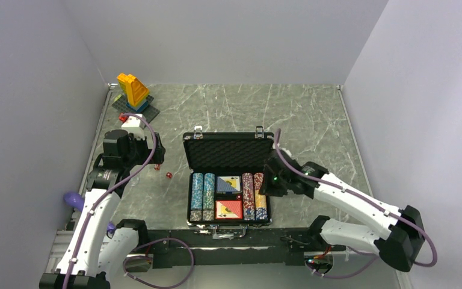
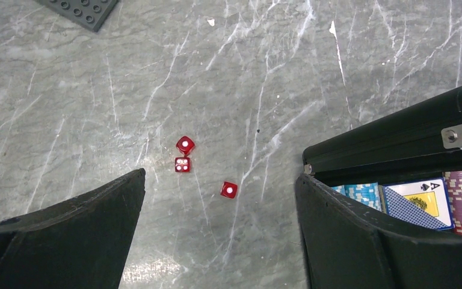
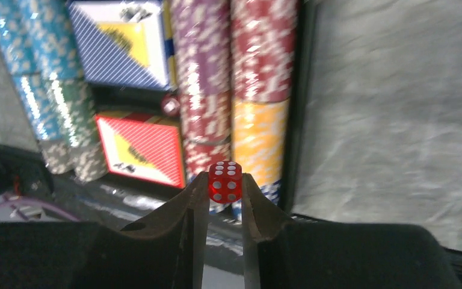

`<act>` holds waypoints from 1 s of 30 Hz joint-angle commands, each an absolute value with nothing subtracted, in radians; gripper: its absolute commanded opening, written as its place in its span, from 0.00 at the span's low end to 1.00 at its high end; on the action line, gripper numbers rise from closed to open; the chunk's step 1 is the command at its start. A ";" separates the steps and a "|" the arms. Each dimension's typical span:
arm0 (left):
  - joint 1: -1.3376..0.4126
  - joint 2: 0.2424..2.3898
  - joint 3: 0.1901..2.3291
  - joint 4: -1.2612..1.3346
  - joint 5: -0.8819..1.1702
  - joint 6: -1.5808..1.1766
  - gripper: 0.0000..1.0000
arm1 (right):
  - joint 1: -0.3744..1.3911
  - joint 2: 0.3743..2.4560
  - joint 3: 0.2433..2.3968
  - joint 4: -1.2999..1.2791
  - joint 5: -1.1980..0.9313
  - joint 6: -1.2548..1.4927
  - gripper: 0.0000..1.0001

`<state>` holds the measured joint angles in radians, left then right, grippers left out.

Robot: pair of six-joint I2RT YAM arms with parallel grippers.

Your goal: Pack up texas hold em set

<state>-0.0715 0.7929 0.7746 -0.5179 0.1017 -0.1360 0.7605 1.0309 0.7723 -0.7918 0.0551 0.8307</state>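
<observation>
The black case (image 1: 228, 152) lies open mid-table, its foam lid up at the far side. It holds rows of striped chips (image 1: 203, 194), a blue card deck (image 1: 228, 184) and a red deck (image 1: 228, 209). One red die (image 3: 170, 105) lies between the decks. My right gripper (image 3: 225, 182) is shut on another red die (image 3: 225, 180), hovering over the case's right chip rows (image 3: 258, 54). Three red dice (image 2: 229, 189) (image 2: 182, 164) (image 2: 184, 144) lie on the marble left of the case. My left gripper (image 2: 221, 176) hangs open above them, with its fingers (image 2: 96, 223) wide apart.
A yellow-blue brick tower (image 1: 133, 90) stands on a dark baseplate (image 1: 137, 108) at the far left corner. A purple object (image 1: 74, 200) sits off the table's left edge. Grey walls close in on three sides. The case's rim (image 2: 391, 135) is close to my left gripper's right finger.
</observation>
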 commanded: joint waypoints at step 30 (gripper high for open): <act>-0.074 0.758 0.792 -0.476 0.141 -0.142 0.99 | 1.125 1.599 1.129 -0.784 0.317 1.127 0.00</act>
<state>-0.0715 0.7685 0.7746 -0.5133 0.1204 -0.1368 1.1164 1.5745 1.0847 -0.7288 0.2749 1.1442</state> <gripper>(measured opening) 0.994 0.262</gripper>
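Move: The right hand, already pinching a die, hangs over the yellow chips at the case's right side. The slot between the decks lies about 12 cm to its left, 1 cm ahead and 7 cm below; an earlier die lies in it 3 cm right of its middle. The blue deck is some 5 cm beyond the slot's middle, the red deck 5 cm nearer the base. From the left hand the slot is roughly 24 cm right, 9 back and 16 below. Still pinching the die between its closed fingertips, the right hand sweeps about 12 cm left over the chip rows towards the slot between the decks. It first swings some 4 cm back, then comes forward again as much, sinking about 3 cm in all and slowing to a stop sideways while it starts down over the slot. ##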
